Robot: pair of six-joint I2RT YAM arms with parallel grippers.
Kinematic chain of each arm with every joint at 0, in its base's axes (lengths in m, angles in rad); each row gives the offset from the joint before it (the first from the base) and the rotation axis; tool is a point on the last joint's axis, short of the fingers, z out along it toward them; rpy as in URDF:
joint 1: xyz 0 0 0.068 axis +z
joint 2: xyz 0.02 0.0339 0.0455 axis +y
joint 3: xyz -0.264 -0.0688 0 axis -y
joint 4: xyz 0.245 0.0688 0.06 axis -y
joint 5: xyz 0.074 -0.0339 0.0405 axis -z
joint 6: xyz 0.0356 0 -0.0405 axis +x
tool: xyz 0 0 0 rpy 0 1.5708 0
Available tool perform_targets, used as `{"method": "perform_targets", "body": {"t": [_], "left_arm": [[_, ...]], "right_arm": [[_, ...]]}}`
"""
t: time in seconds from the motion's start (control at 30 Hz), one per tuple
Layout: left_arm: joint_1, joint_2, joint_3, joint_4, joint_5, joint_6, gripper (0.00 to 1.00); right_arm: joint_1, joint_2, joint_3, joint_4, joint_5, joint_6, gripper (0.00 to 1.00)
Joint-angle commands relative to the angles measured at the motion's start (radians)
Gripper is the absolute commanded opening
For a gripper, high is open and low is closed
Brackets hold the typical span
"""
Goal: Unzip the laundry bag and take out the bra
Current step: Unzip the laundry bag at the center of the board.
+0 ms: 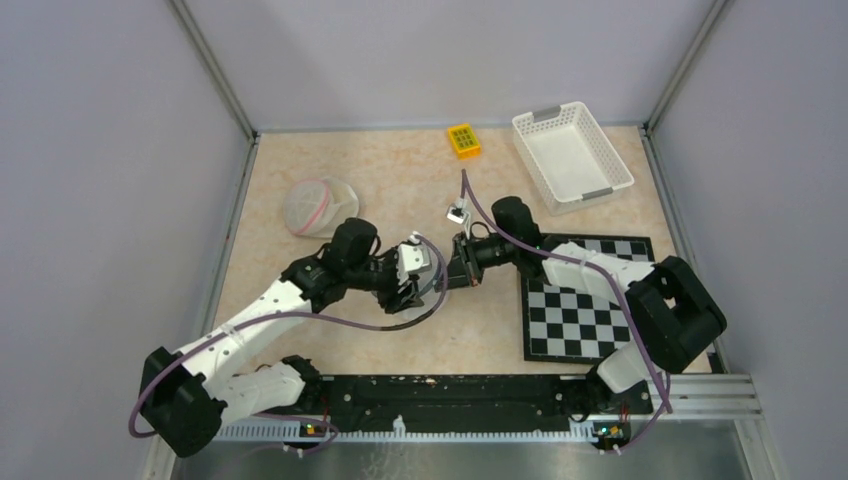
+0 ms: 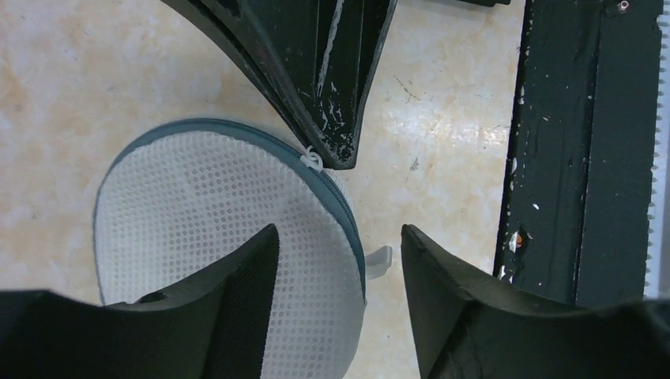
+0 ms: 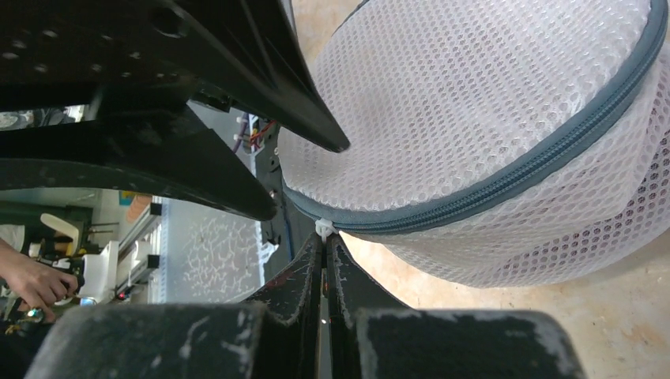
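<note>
The laundry bag (image 2: 205,221) is a round white mesh pouch with a grey-blue zipper (image 3: 506,178), held up over the table by my right gripper. My right gripper (image 3: 325,237) is shut on the small white zipper pull (image 3: 324,228), also seen in the left wrist view as the zipper pull (image 2: 314,160). The stretch of zipper that shows is closed. My left gripper (image 2: 340,229) is open, one finger over the mesh and the other over bare table beside the bag's edge. In the top view the left gripper (image 1: 410,285) and right gripper (image 1: 447,272) meet mid-table and hide most of the bag. The bra is hidden.
A second rounded white mesh item with a pink line (image 1: 320,205) lies at the back left. A white basket (image 1: 572,155) and a yellow block (image 1: 463,139) stand at the back right. A checkerboard mat (image 1: 585,300) lies on the right, and a black rail (image 2: 577,158) runs along the near edge.
</note>
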Motion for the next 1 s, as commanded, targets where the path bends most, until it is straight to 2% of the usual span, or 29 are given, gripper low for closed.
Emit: {"method": "perform_targets", "body": {"t": [0.0,0.07,0.27,0.33,0.5,0.8,0.97], "left_arm": [[0.004,0.045,0.022,0.043,-0.017,-0.054,0.59],[0.004,0.048,0.02,0.055,-0.032,-0.052,0.51],[0.004,0.009,-0.011,0.048,-0.061,0.042,0.12],[0.004,-0.006,-0.024,0.033,-0.084,0.084,0.06],[0.007,-0.031,-0.052,0.013,-0.144,0.191,0.0],[0.048,-0.011,-0.076,0.069,-0.169,0.288,0.01],[0.057,0.049,-0.103,0.146,-0.238,0.35,0.01]], "right_arm": [[0.007,-0.02,-0.004,0.056,-0.012,0.005,0.0],[0.007,-0.022,-0.004,0.037,-0.002,-0.012,0.0],[-0.013,-0.047,-0.014,-0.028,0.072,-0.063,0.0],[-0.036,-0.061,-0.028,-0.038,0.099,-0.075,0.0],[-0.08,-0.086,-0.049,-0.041,0.135,-0.079,0.0],[-0.078,-0.108,-0.07,0.003,0.065,-0.066,0.0],[-0.071,-0.116,-0.079,0.031,0.042,-0.048,0.0]]}}
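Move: Just below the left hand's open fingers, about 2 cm down and 1 cm ahead, is the zip rim of the laundry bag. The bag's body is centred some 4 cm ahead, 1 cm to the left and 6 cm below. The zipper pull is about 1 cm ahead, 4 cm to the right and 2 cm below, already pinched by the right hand. From the right hand, that stretch of rim is 4 cm left, level with it, and the bag's middle is 3 cm ahead and 5 cm left. Dipping about 1.5 cm, the left fingers close and pinch the zip rim beside the pull, then draw it forward and a little left, some 4 cm forward in all, while the wrist rolls about 15 to 20 degrees. The right hand keeps its shut grip on the pull and takes it about 2.5 cm forward and 2.5 cm right, away from the left hand and a centimetre lower, then all but halts. ##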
